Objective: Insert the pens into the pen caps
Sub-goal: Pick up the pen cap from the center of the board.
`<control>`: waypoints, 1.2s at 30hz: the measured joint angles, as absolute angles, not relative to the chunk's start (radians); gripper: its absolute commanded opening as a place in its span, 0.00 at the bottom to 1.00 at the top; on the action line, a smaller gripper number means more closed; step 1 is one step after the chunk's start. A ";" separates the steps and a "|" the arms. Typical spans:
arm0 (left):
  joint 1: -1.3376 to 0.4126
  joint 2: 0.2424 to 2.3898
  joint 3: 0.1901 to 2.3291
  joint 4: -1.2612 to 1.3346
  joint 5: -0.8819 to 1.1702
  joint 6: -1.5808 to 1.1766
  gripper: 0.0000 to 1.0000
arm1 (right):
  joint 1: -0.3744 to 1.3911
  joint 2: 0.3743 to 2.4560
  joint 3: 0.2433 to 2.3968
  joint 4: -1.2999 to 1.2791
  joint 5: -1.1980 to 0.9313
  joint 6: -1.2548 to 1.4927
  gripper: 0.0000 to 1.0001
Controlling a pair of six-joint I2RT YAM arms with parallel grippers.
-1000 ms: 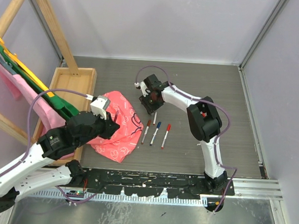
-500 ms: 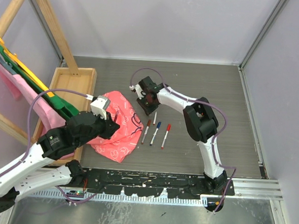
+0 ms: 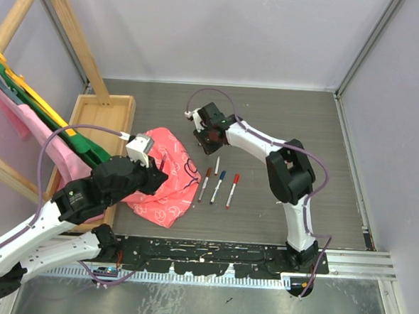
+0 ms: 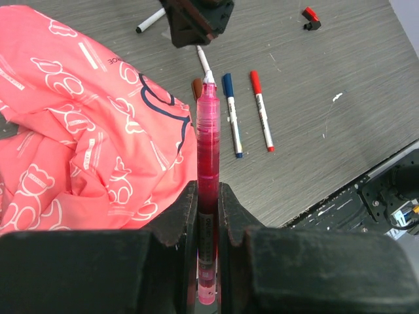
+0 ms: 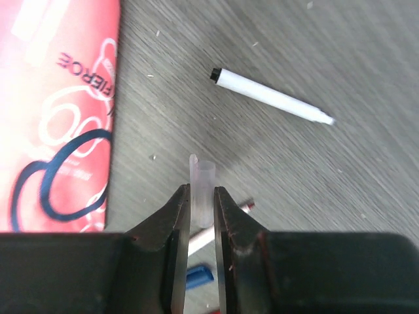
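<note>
My left gripper [image 4: 207,196] is shut on a translucent pink-red pen [image 4: 208,137] that points forward over the pink cloth's edge. My right gripper [image 5: 201,196] is shut on a small clear pen cap [image 5: 203,180], held upright just above the table. In the top view the right gripper [image 3: 211,134] hovers behind a row of three capped pens: dark red [image 3: 205,184], blue [image 3: 218,186] and red [image 3: 232,190]. A bare white pen [image 5: 272,97] lies on the table beyond the cap. The left gripper [image 3: 158,174] stays over the cloth.
A crumpled pink patterned cloth [image 3: 162,179] lies left of the pens. A wooden tray [image 3: 101,118] and an easel with hanging cloths stand at the far left. A loose red cap [image 4: 309,13] rests further back on the right.
The right gripper's jaws have closed onto the clear cap, and its wrist shifted slightly. The left arm and its pen have not moved.
</note>
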State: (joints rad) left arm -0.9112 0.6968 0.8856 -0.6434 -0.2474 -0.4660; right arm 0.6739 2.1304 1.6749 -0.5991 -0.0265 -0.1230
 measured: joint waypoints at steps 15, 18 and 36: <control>-0.911 0.501 0.744 -0.450 -0.260 -0.511 0.00 | 0.657 1.363 1.183 -0.290 -0.117 -0.039 0.03; -0.911 0.472 0.734 -0.416 -0.263 -0.513 0.00 | 0.657 1.226 1.066 -0.218 -0.171 -0.019 0.01; -0.910 0.580 0.748 -0.337 -0.125 -0.500 0.00 | 0.657 0.637 0.542 0.378 -0.378 0.026 0.01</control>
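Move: The clear pen cap is already pinched in the right gripper, just off the table. The red pen it goes to, held in the left gripper, lies roughly 20 cm back, 14 cm left and 20 cm above the right hand. A white pen lies about 5 cm ahead and 1 cm left of the right hand, and a short pen 3 cm back and 3 cm right, both some 3 cm below. From the left hand, the cap is about 20 cm ahead, 14 cm right and 20 cm down. Keep the right gripper shut on the pen cap and lift it nearly 30 cm, then, still rising, draw it back about 19 cm and somewhat right, swinging the fingers up from pointing down until they point left, towards the red pen. Keep the left gripper closed on the red pen, raise it about 4 cm with a slight roll that lowers its left side, then ease it a little right. ##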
